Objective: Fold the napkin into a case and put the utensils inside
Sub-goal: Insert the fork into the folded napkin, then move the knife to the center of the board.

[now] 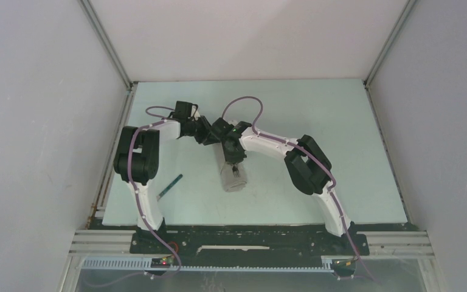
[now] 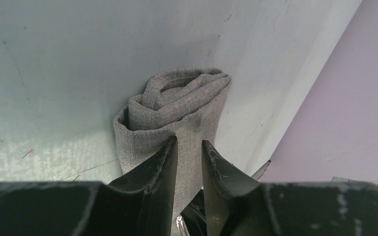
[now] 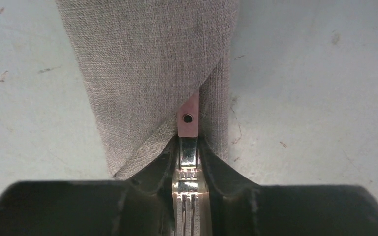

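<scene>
The light grey napkin (image 1: 231, 175) lies mid-table, folded into a narrow case. In the left wrist view it (image 2: 177, 105) looks loosely rolled, with open folds at its far end. My left gripper (image 2: 189, 143) is slightly open over the cloth; in the top view it (image 1: 210, 136) is at the case's far end. My right gripper (image 3: 188, 140) is shut on the silver fork (image 3: 187, 147), whose holed handle tip rests on the cloth beside a diagonal flap. From above, the fork (image 1: 236, 173) lies over the case, just below my right gripper (image 1: 235, 162). The green-handled utensil (image 1: 171, 185) lies apart, to the left.
The pale table (image 1: 340, 158) is walled in by white panels on the left, back and right. A black rail (image 1: 243, 234) with both arm bases runs along the near edge. The left arm's elbow (image 1: 137, 155) stands just above the green-handled utensil.
</scene>
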Controlling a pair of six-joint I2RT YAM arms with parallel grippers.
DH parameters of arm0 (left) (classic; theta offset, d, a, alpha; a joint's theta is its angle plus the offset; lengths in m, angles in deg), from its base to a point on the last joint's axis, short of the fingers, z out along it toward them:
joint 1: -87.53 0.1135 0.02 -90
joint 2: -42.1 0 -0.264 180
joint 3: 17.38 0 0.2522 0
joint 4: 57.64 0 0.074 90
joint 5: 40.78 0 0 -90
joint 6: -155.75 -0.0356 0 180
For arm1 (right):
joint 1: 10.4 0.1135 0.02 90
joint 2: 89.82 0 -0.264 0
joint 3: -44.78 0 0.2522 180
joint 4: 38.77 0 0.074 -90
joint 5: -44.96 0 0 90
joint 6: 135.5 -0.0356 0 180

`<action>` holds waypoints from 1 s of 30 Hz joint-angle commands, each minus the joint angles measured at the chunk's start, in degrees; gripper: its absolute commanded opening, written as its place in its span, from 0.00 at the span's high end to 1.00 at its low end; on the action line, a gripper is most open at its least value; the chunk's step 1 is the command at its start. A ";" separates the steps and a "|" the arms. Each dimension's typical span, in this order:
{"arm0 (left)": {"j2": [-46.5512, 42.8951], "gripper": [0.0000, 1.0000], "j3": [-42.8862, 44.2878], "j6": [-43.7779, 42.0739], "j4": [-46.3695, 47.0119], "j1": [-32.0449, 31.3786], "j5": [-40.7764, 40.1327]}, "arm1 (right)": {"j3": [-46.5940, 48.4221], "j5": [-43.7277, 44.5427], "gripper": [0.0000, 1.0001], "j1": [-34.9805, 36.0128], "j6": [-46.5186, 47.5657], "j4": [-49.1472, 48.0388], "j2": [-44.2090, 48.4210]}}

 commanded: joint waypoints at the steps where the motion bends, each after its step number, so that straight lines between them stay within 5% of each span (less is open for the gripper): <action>1: 0.36 0.69 1.35 -1.32 -0.09 -0.14 0.14 | 3.24 5.52 0.73 1.00 2.93 3.81 0.08; 10: -1.90 0.67 1.22 -2.41 -0.65 -0.13 0.27 | 4.70 6.17 0.62 1.68 3.20 6.80 1.62; 15: -14.57 0.46 0.03 -10.51 -5.73 -0.01 -7.30 | 3.63 6.20 0.50 3.90 3.89 9.30 9.11; 20: -33.22 0.25 -7.83 -18.34 -12.82 0.77 -18.30 | -14.74 -0.25 0.37 2.76 5.25 0.45 25.90; 23: -44.06 0.01 -12.68 -22.97 -18.74 0.73 -26.14 | -27.00 -8.90 0.35 -0.78 5.62 -8.44 35.72; 27: -49.04 0.00 -14.22 -25.41 -30.82 0.49 -38.94 | -34.43 -13.74 0.36 -1.80 9.23 -13.34 42.73; 30: -44.15 0.03 -11.59 -25.10 -41.90 0.25 -45.17 | -38.98 -16.84 0.36 -1.85 11.18 -17.60 46.88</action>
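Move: The fork lies on the folded napkin, its neck right between the right hand's fingertips and its middle about 2 cm farther out and 1 cm left of that hand, nearly level with it. The napkin's middle is some 2 cm left of the right hand, level with it in reach and 2 cm lower. From the left hand, at the napkin's far left corner, the napkin's middle is about 8 cm back and 5 cm right, the knife 20 cm back and 16 cm left. The fork, its handle already tucked under the fold, is freed as the right fingers spread farther and ease about 1 cm right. The right hand then lifts some 12 cm, swinging back and right off the napkin. The left hand waits, then opens wide and leaves the napkin's far end, rising about 15 cm while moving left and back towards the knife, its fingers tilting to point more steeply down. ##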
